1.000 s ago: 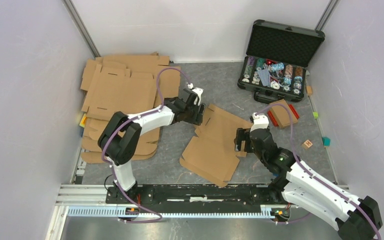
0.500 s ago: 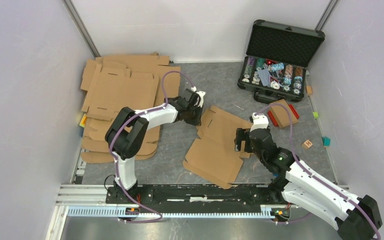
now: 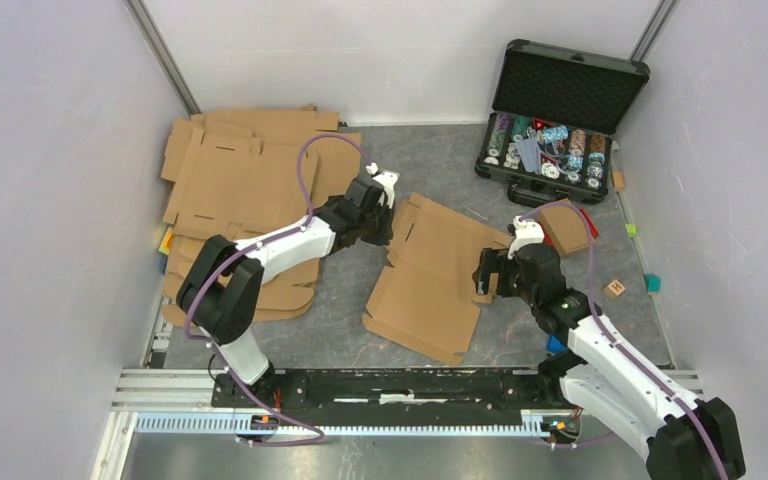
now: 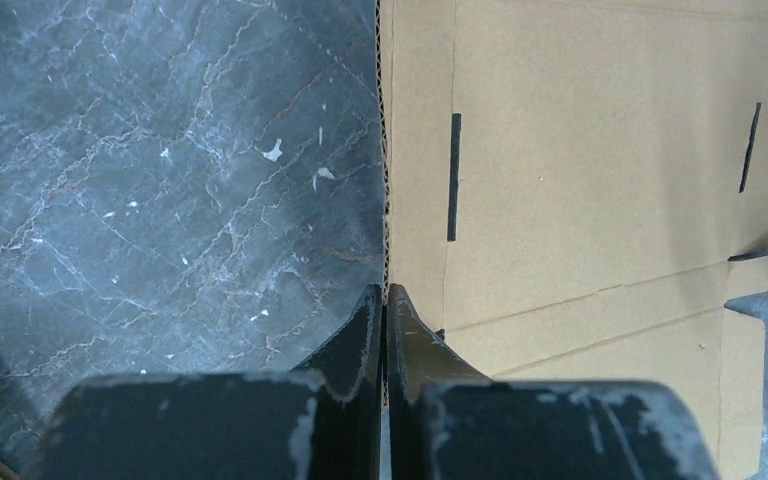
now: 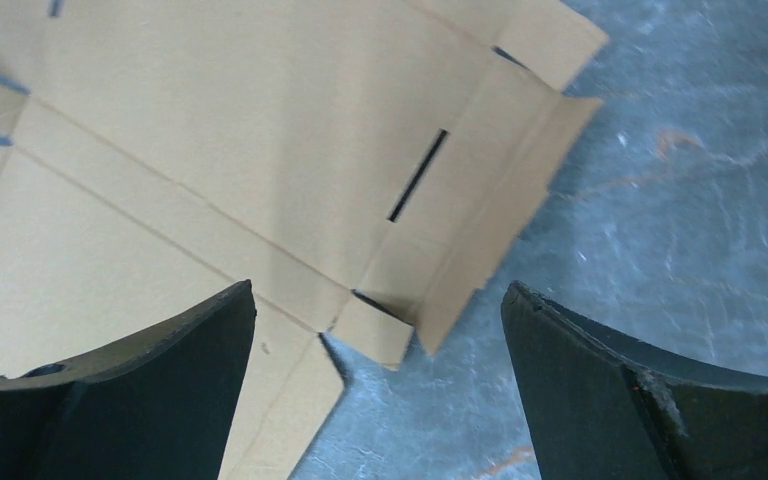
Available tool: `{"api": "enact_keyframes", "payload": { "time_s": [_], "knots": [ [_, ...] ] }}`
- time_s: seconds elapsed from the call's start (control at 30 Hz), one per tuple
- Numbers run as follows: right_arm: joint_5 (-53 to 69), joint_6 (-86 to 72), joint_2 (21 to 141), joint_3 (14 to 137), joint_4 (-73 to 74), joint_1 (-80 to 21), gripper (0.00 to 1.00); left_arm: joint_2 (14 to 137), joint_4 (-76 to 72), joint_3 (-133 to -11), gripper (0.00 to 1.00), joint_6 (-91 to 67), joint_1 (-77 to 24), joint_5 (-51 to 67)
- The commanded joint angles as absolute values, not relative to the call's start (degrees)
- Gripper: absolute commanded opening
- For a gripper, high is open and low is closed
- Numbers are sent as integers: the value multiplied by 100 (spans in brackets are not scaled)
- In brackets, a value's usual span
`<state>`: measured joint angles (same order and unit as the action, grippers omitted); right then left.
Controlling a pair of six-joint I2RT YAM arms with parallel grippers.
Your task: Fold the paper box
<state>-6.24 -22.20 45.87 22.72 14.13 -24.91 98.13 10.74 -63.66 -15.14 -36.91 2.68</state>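
The paper box [image 3: 430, 280] is a flat brown die-cut blank with slots, lying on the grey table in the middle of the top view. My left gripper [image 3: 385, 228] is shut on the blank's left side flap, whose corrugated edge [image 4: 384, 200] stands up between the fingers [image 4: 415, 345]. The blank's slotted panel [image 4: 600, 150] spreads to the right of that edge. My right gripper [image 3: 487, 277] is open and empty, hovering over the blank's right edge. The right side flap [image 5: 480, 230] lies between its fingers [image 5: 140, 380].
A stack of other flat cardboard blanks [image 3: 245, 190] lies at the back left. An open black case of poker chips [image 3: 555, 125] stands at the back right. A small cardboard piece on red blocks [image 3: 565, 225] and small coloured blocks [image 3: 615, 288] sit by the right wall.
My left gripper has moved left and back with the blank's flap, dragging the blank slightly leftward. My right gripper has shifted a little to the right and stays open.
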Motion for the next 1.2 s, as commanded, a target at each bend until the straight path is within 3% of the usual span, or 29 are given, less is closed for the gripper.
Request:
{"api": "enact_keyframes", "payload": {
  "time_s": [0.0, 0.2, 0.43, 0.7, 1.03, 1.17],
  "knots": [
    [35, -1643, 4712, 2587, 744, -2420, 98, 9557, 642, -6262, 2, -1213, -3752, 95],
    [691, -958, 4971, 2884, 527, -2420, 98, 9361, 397, -6130, 2, -879, -3996, 253],
    [106, -739, 5326, 2988, -190, -2422, 98, 9207, 232, -6032, 2, -740, -4172, 219],
    [605, -1039, 5208, 2720, -1051, -2425, 98, 8543, -697, -5317, 2, -731, -4254, 418],
    [412, -58, 5917, 3772, -230, -2411, 98, 8307, -1002, -5109, 2, -905, -4315, 710],
    [854, 306, 6291, 4129, -151, -2320, 98, 8294, -1002, -5100, 2, -931, -4315, 665]
  ]
}}
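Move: The paper box lies flat, its middle about 10 cm to the open right gripper's left, level with it fore and aft and some 6 cm lower. The small carton stands about 11 cm ahead and 18 cm to the right of that gripper; the chip case sits about 27 cm ahead and 15 cm right. The left gripper already pinches the box's far-left edge, with the box's middle about 8 cm back, 11 cm right and 5 cm lower. Lift the right gripper about 9 cm while reaching 8 cm forward and some 5 cm left over the paper box towards its far side, fingers wide open, tipping them up and turning counter-clockwise about 20 degrees each. Keep the left gripper shut on the edge and raise it some 5 cm, drawing back and right, tilting its fingers up and turning slightly clockwise. ##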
